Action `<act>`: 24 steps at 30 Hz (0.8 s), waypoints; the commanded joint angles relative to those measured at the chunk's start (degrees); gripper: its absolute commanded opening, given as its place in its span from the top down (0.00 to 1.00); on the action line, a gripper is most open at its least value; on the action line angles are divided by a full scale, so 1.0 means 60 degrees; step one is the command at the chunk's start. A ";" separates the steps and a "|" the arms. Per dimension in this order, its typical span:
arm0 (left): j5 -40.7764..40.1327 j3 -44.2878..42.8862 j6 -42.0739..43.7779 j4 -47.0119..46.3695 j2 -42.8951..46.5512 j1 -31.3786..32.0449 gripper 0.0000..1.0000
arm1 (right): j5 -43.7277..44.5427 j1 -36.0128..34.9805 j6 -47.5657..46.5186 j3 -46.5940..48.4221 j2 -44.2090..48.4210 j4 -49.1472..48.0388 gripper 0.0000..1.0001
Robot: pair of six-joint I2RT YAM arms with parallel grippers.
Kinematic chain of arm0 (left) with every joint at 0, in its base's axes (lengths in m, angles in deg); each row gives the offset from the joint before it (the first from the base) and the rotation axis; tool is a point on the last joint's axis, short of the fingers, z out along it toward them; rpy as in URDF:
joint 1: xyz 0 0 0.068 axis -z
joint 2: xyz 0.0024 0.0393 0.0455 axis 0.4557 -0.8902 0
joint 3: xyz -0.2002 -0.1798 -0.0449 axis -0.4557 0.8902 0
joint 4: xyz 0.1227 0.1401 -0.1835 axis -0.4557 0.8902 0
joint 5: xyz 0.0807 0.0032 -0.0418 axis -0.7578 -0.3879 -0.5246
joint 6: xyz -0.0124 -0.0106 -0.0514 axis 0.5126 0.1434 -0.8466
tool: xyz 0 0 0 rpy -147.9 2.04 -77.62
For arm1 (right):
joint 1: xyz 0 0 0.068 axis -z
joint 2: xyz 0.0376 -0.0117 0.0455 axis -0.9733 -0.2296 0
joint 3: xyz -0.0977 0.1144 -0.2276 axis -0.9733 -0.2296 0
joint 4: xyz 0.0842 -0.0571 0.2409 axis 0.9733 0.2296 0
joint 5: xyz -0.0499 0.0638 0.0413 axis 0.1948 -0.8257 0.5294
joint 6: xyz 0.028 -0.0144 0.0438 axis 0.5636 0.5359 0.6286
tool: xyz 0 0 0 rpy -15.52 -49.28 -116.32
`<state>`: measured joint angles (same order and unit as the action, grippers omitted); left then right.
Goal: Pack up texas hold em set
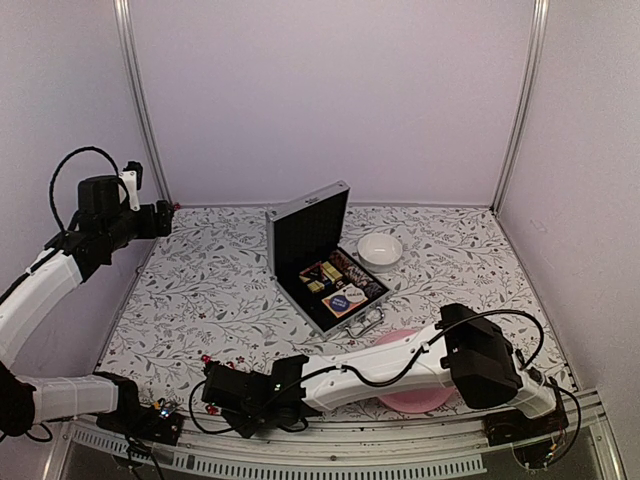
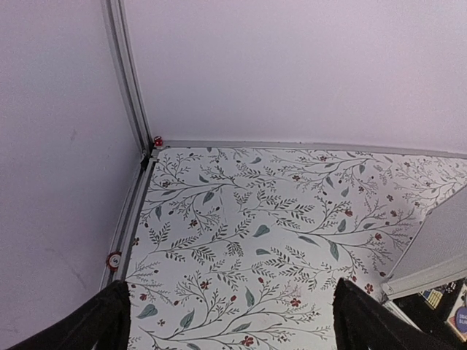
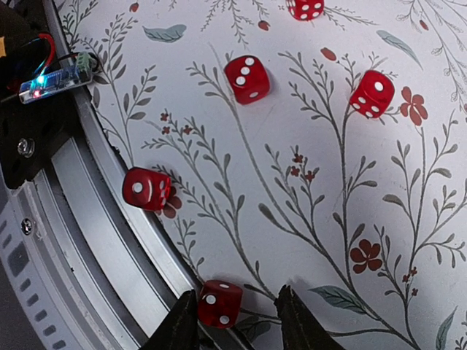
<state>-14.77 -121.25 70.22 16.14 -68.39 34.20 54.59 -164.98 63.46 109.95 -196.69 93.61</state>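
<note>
The silver case (image 1: 322, 262) of the texas hold em set stands open mid-table with its lid (image 1: 308, 228) upright; cards and chips lie in its black lining. Several red dice lie loose at the table's near left edge: one die (image 3: 246, 79), another (image 3: 371, 93), and a third (image 3: 147, 188) by the metal rim. My right gripper (image 3: 237, 321) is low over a further die (image 3: 220, 302), which sits between its fingers. The left finger touches it and a gap remains on the right. My left gripper (image 2: 232, 324) hangs wide open at the far left, holding nothing.
A pink plate (image 1: 415, 395) lies at the near right, partly under my right arm. A white bowl (image 1: 380, 250) sits just right of the case. The table's metal rim (image 3: 109, 240) and a small circuit board (image 3: 55, 80) border the dice. A small red object (image 2: 157, 141) rests in the far left corner.
</note>
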 commanded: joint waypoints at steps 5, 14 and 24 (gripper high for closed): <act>0.0090 0.0078 -0.0052 -0.0157 -0.0006 -0.0041 0.04 | 0.0222 -0.0073 -0.0089 0.0430 -0.0457 0.0245 0.66; 0.0073 0.0092 -0.0037 -0.0154 -0.0010 -0.0043 0.04 | 0.0202 -0.0072 -0.0169 0.0696 -0.0725 0.0258 0.75; -0.0085 0.0103 -0.0007 -0.0111 -0.0037 -0.0047 0.04 | 0.0568 -0.0028 -0.0361 0.0718 0.0006 0.0010 0.96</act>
<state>-14.55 -121.19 70.22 16.16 -68.39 34.20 55.84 -164.98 62.32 113.12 -198.81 94.66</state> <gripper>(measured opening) 0.965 0.138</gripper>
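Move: The red die to be gripped sits at the near table edge, between the right hand's half-open fingers, about 1 cm left of their midpoint, neither ahead nor back and about at fingertip height. At that same height, from this hand: the edge die about 6 cm left, level; the middle die 6 cm ahead, 6 cm left; the outer die 9 cm ahead, 3 cm left. From the left hand the target die is some 31 cm back, 16 cm right, 26 cm below. Closing on the red die is nearly all the right hand does: it creeps barely 1 cm to the left and a touch forward, staying low at the table edge with the wrist almost unturned. The fingers narrow slowly, then more quickly, from a bit over a third open until they pinch the die between their tips and hold there. ##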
